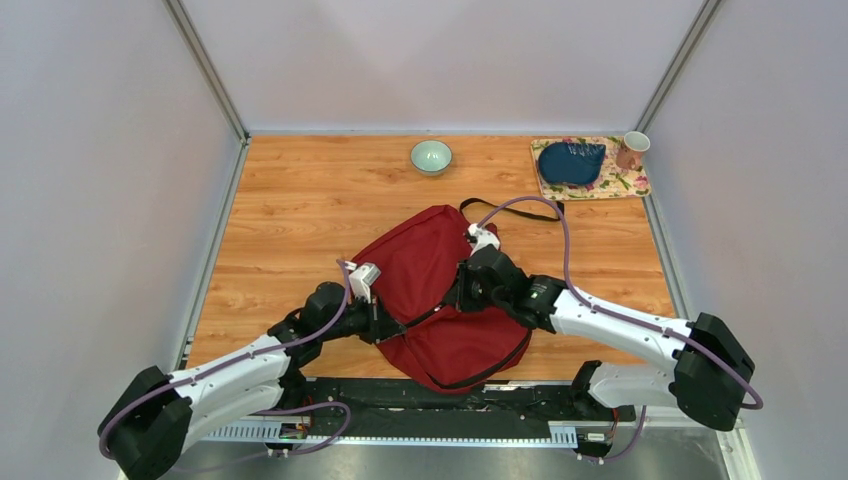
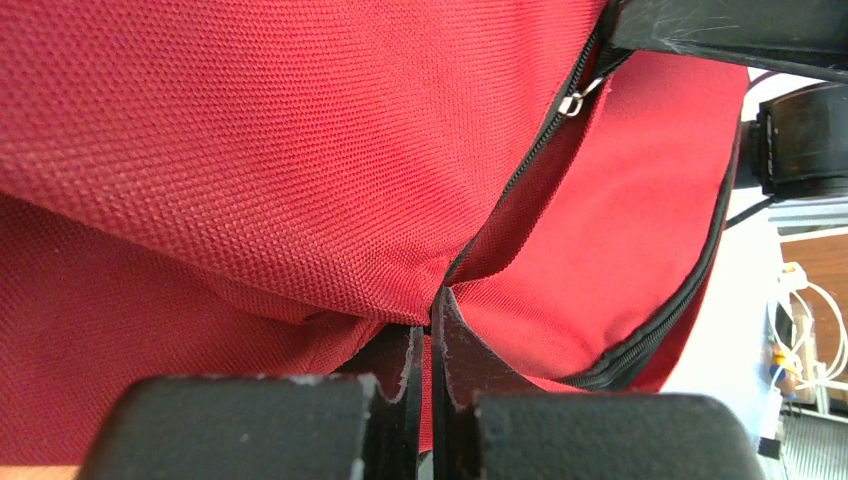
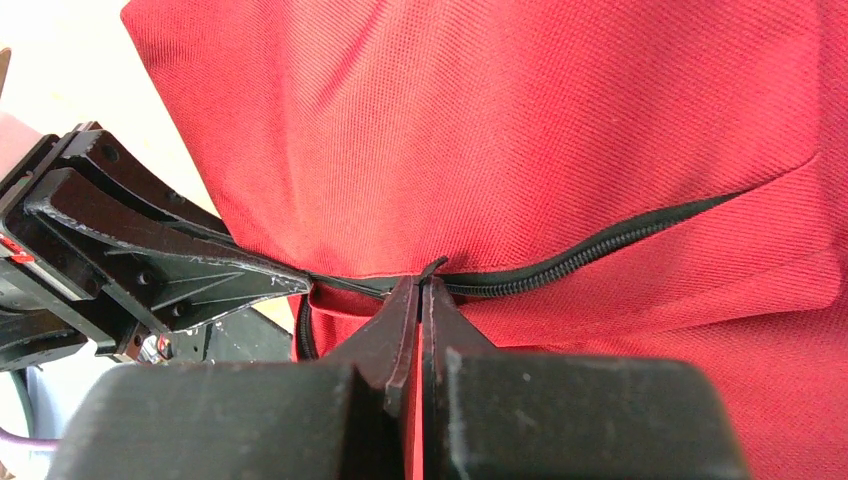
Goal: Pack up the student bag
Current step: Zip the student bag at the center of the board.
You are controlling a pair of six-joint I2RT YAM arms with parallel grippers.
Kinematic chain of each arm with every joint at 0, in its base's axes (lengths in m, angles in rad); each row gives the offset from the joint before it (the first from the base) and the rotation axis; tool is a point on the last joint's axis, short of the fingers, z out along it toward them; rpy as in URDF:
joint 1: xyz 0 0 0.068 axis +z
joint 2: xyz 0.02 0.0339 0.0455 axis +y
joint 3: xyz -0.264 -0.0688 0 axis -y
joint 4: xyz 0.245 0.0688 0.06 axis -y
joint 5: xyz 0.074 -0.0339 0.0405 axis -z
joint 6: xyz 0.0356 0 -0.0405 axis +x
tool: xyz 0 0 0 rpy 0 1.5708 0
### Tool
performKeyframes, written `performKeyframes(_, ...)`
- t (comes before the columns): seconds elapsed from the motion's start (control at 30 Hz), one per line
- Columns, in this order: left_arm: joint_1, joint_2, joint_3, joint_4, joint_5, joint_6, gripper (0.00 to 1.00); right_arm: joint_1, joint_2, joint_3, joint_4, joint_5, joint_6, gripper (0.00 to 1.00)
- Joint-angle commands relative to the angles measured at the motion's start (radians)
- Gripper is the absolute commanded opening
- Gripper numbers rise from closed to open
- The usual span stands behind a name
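Note:
The student bag, dark red with black straps and zipper trim, lies flat mid-table. My left gripper is at its near-left edge. In the left wrist view the left gripper is shut, pinching a fold of the bag's red fabric beside the zipper. My right gripper is over the bag's middle. In the right wrist view the right gripper is shut on the black zipper pull, with the zipper running off to the right. The bag's inside is hidden.
At the back of the table stands a pale green bowl. A floral mat in the far right corner carries a dark blue pouch and a pink cup. Grey walls close in the table on three sides.

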Motion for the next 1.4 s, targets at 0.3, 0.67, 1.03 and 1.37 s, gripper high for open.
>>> performKeyframes(0.3,0.023,-0.111,0.073,-0.305,-0.183,0.104,0.00,-0.012,-0.028,0.105,-0.074,0.144,0.015,0.00)
performKeyframes(0.67,0.088,-0.167,0.128,-0.400,-0.200,0.102,0.00,-0.045,-0.012,0.139,-0.088,0.168,-0.005,0.00)
performKeyframes(1.03,0.149,-0.144,0.225,-0.542,-0.240,0.157,0.00,-0.049,-0.034,0.082,-0.118,0.276,0.076,0.00)
performKeyframes(1.37,0.210,-0.128,0.344,-0.633,-0.208,0.205,0.00,-0.074,-0.008,0.039,-0.150,0.363,0.093,0.00)
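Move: The zip's pull is already between the closed right fingers, and the zip's right end lies roughly 8 cm to their right and 5 cm ahead, at nearly the same height. From the right hand, the black strap is some 18 cm ahead and 13 cm right; the bag's lower zip is about 12 cm back and 8 cm right. The left hand still pinches the pocket zip's left end; the pull is about 8 cm right and 5 cm ahead of it, slightly higher. The zip is stretched between both hands as they draw about 10 cm farther apart. The left keeps its pinch on the red fabric, going left some 6 cm with forward and a little lift, turning counter-clockwise. The right, still gripping the pull, drags it along towards the zip's right end, about 4 cm forward and 4 cm right, rising a couple of centimetres before sinking partway back, and swings clockwise roughly 15 degrees. ##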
